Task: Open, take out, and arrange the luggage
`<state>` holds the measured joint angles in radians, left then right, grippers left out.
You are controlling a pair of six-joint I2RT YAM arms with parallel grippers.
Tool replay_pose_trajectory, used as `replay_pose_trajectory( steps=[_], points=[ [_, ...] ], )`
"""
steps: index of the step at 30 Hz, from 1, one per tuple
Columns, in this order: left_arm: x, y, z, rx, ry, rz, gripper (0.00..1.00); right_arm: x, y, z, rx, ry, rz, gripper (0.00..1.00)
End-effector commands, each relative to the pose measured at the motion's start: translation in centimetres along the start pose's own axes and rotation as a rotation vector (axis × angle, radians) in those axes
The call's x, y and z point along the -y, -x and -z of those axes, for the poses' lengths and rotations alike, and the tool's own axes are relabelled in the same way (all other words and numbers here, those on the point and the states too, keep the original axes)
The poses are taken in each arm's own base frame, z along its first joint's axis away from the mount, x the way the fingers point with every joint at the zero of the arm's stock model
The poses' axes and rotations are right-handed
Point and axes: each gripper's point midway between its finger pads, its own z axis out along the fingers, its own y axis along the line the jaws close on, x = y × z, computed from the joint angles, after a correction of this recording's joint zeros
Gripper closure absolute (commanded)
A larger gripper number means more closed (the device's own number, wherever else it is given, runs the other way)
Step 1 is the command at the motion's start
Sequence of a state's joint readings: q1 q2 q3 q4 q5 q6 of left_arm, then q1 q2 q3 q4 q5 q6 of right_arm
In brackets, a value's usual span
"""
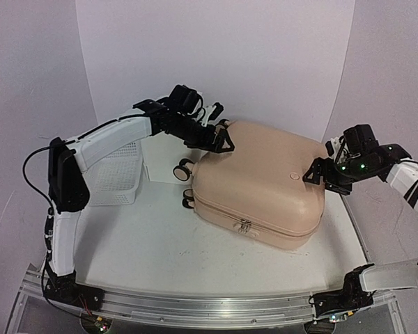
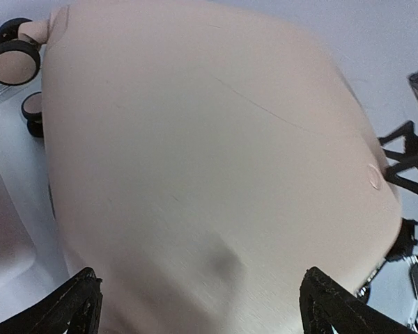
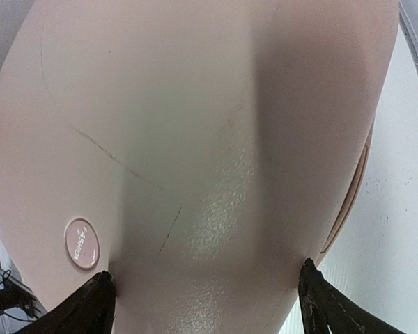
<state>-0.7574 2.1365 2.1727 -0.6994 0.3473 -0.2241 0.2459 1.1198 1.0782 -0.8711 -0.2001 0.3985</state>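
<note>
The luggage [image 1: 265,181] is a peach-pink hard-shell suitcase lying flat and closed on the table. Its caster wheels [image 1: 184,168] point left and its zipper pull [image 1: 245,225] faces the front. My left gripper [image 1: 221,145] is open over the far left corner by the wheels. In the left wrist view the shell [image 2: 209,153] fills the space between its spread fingers [image 2: 76,303]. My right gripper [image 1: 319,179] is open at the right edge, near a round badge [image 3: 81,243]. Its fingertips [image 3: 101,299] rest spread against the curved shell [image 3: 195,139].
A white mesh basket [image 1: 118,174] stands at the left beside the left arm. A white plastic box [image 1: 160,156] sits behind the wheels. An aluminium rail [image 1: 209,306] runs along the near edge. White backdrop walls close in the back and both sides.
</note>
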Motion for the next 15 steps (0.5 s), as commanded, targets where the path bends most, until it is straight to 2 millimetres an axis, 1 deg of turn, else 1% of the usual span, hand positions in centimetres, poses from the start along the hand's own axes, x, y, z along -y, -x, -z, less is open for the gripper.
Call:
replay_pose_trajectory(
  steps=[1, 2, 3, 4, 6, 7, 8, 9, 10, 11, 13, 15],
  points=[
    [6.8, -1.3, 6.5, 0.004, -0.110, -0.074, 0.01, 0.0, -3.3, 1.5, -0.134, -0.027, 0.004, 0.09],
    [7.3, -2.4, 6.8, -0.011, -0.098, -0.086, 0.02, -0.2, -3.0, 1.9, -0.124, -0.024, 0.012, 0.09],
    [8.0, -4.4, 6.6, -0.045, -0.090, -0.102, 0.03, -0.5, -2.6, 2.4, -0.110, -0.019, 0.023, 0.08],
    [8.3, -4.7, 7.2, -0.030, -0.068, -0.125, 0.04, -0.6, -2.1, 2.8, -0.089, -0.023, 0.030, 0.07],
    [9.2, -6.5, 7.6, -0.034, -0.031, -0.157, 0.07, 0.0, -1.0, 3.7, -0.040, -0.073, 0.035, 0.06],
    [9.4, -7.4, 7.7, -0.032, -0.020, -0.145, 0.10, 0.5, -0.4, 4.2, -0.005, -0.109, 0.029, 0.05],
    [9.9, -7.8, 7.9, -0.014, -0.036, -0.127, 0.14, 0.9, 0.2, 4.6, 0.024, -0.137, 0.025, 0.05],
    [10.0, -9.3, 7.7, -0.015, -0.054, -0.100, 0.18, 1.1, 0.5, 4.9, 0.043, -0.150, 0.026, 0.05],
    [10.3, -10.1, 7.6, 0.002, -0.068, -0.075, 0.22, 0.9, 0.8, 5.0, 0.054, -0.145, 0.034, 0.05],
    [11.0, -10.3, 8.1, 0.044, -0.096, -0.062, 0.24, 0.7, 1.0, 4.9, 0.053, -0.136, 0.043, 0.05],
    [11.8, -12.1, 7.4, 0.070, -0.106, -0.060, 0.28, -0.9, 1.3, 4.4, 0.029, -0.061, 0.083, 0.09],
    [12.2, -13.5, 6.3, 0.096, -0.052, -0.108, 0.28, -3.0, 1.7, 4.1, 0.029, 0.023, 0.112, 0.09]
  ],
)
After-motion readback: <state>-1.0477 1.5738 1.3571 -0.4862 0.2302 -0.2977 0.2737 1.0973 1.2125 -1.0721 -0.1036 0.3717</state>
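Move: The luggage's zip pulls, on its near side, lie about 18 cm back from the left gripper, 9 cm to its right and some 17 cm lower. The luggage's middle is about 8 cm back and 11 cm to the right, the lower wheel some 10 cm back and 12 cm to the left. The white box stands 16 cm to the left and 6 cm farther out. From the right gripper the zip pulls lie about 8 cm back, 20 cm left and 12 cm down. Bring the left gripper back about 19 cm from over the far left part of the luggage to its near left corner, towards the zip pulls, arching up slightly before dipping about 7 cm. Turn the hand some 10 degrees clockwise and narrow the wide-open fingers to about three quarters. Meanwhile draw the right gripper back 2 cm, then raise it nearly 3 cm at the luggage's right end, fingers still open. ##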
